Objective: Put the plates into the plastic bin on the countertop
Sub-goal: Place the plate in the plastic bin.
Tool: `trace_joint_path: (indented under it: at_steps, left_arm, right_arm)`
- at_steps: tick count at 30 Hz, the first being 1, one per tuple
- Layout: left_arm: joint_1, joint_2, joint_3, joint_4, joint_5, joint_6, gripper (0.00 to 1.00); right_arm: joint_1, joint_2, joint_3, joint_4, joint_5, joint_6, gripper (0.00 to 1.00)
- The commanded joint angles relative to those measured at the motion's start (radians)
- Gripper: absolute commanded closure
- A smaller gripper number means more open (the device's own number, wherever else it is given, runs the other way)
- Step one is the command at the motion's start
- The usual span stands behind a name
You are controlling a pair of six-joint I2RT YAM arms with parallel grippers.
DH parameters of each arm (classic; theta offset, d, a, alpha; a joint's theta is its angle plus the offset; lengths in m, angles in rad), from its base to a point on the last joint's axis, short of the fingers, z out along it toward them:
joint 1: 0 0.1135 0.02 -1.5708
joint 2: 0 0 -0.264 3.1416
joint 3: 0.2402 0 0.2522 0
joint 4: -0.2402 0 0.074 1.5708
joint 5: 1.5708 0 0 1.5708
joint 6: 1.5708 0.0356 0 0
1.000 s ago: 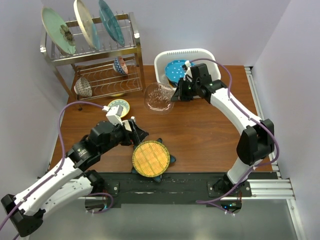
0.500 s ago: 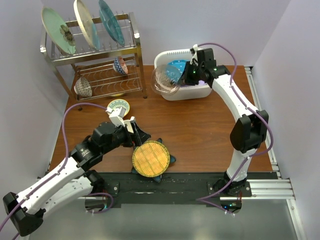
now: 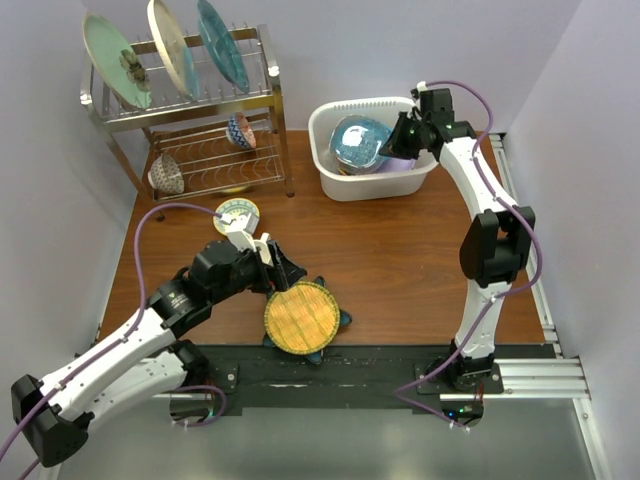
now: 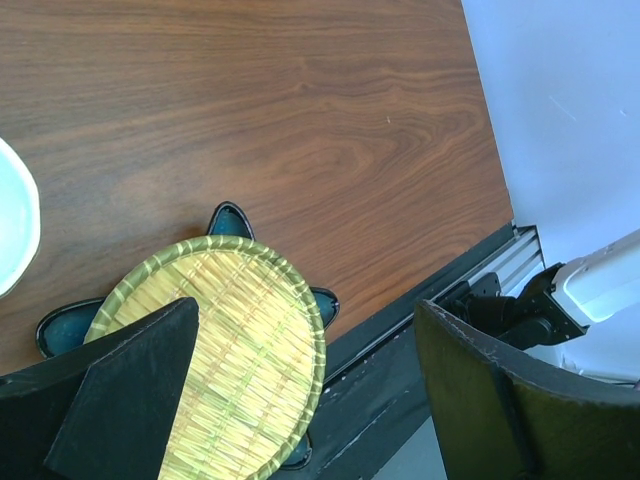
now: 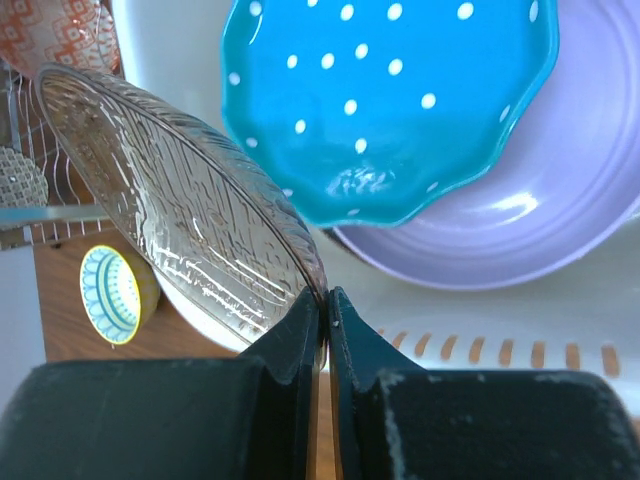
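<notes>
My right gripper (image 5: 325, 295) is shut on the rim of a clear, ribbed glass plate (image 5: 190, 210). It holds the plate tilted over the white plastic bin (image 3: 375, 185). Inside the bin a blue dotted plate (image 5: 400, 100) lies on a lavender plate (image 5: 540, 210). My left gripper (image 4: 305, 310) hangs open just above the left side of a yellow woven plate (image 4: 230, 350). That plate rests on a teal star-shaped plate (image 4: 228, 218) near the countertop's (image 3: 400, 270) front edge. Nothing is between the left fingers.
A steel wire dish rack (image 3: 265, 95) at the back left carries a mint plate (image 3: 115, 60), a cream plate (image 3: 170, 45) and a dark teal plate (image 3: 222, 45) upright, with small patterned bowls (image 3: 241, 130) on its lower shelf. Another small bowl (image 3: 238, 213) stands on the countertop behind my left gripper.
My right arm has carried the glass plate from left of the bin across and over it, above the blue dotted plate. My left arm has barely shifted.
</notes>
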State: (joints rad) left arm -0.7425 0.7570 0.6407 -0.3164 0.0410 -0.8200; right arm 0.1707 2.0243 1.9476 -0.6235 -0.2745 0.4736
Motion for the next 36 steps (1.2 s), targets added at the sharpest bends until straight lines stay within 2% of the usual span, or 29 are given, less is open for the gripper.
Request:
trace_joint_path:
  at_steps: [1,9,21,31,32,33,36]
  left_arm:
    - [-0.008,0.025,-0.012,0.085,0.031,-0.008,0.07]
    - [-0.017,0.042,0.000,0.076,0.013,-0.005,0.07]
    - [-0.017,0.042,-0.003,0.062,0.000,-0.010,0.07]
    - [-0.018,0.024,-0.012,0.025,-0.029,-0.021,0.07]
    - [-0.018,0.019,-0.007,0.014,-0.039,-0.024,0.08]
    - [-0.017,0.012,-0.006,0.008,-0.039,-0.024,0.07]
    - [-0.017,-0.008,-0.006,0.002,-0.070,-0.022,0.07]
  right_arm:
    - [-0.026,0.040,0.114,0.054,-0.038,0.051,1.00]
    - [-0.054,0.172,0.270,0.039,-0.074,0.099,1.00]
    - [-0.065,0.249,0.295,0.071,-0.100,0.125,1.00]
    - [-0.076,0.264,0.238,0.109,-0.111,0.135,0.92]
    - [-0.076,0.261,0.228,0.117,-0.123,0.140,0.91]
    - [-0.077,0.261,0.225,0.120,-0.123,0.146,0.75]
    - [-0.077,0.257,0.220,0.126,-0.123,0.149,0.63]
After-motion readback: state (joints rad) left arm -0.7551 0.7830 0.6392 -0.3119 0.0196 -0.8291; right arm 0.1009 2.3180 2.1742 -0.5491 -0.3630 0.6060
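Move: The shut right hand still holds the clear glass plate over the bin. The blue dotted plate it is being taken to lies some 12 cm ahead, 5 cm left and about 8 cm down. The lilac plate is roughly 9 cm ahead, 1 cm right and 10 cm below the hand, while the bin's right wall stands about 6 cm ahead and 15 cm right, 8 cm down. From the left hand the dotted plate is roughly 44 cm ahead, 20 cm right and 8 cm lower. Forward first, then down: the right hand carries the clear plate about 7 cm deeper over the bin, rolling slightly so its left side rises. It then slows and sinks about 5 cm in all, mostly late, lowering the plate onto the blue dotted one. At the end the fingers begin to part at the plate's edge, partly open. ##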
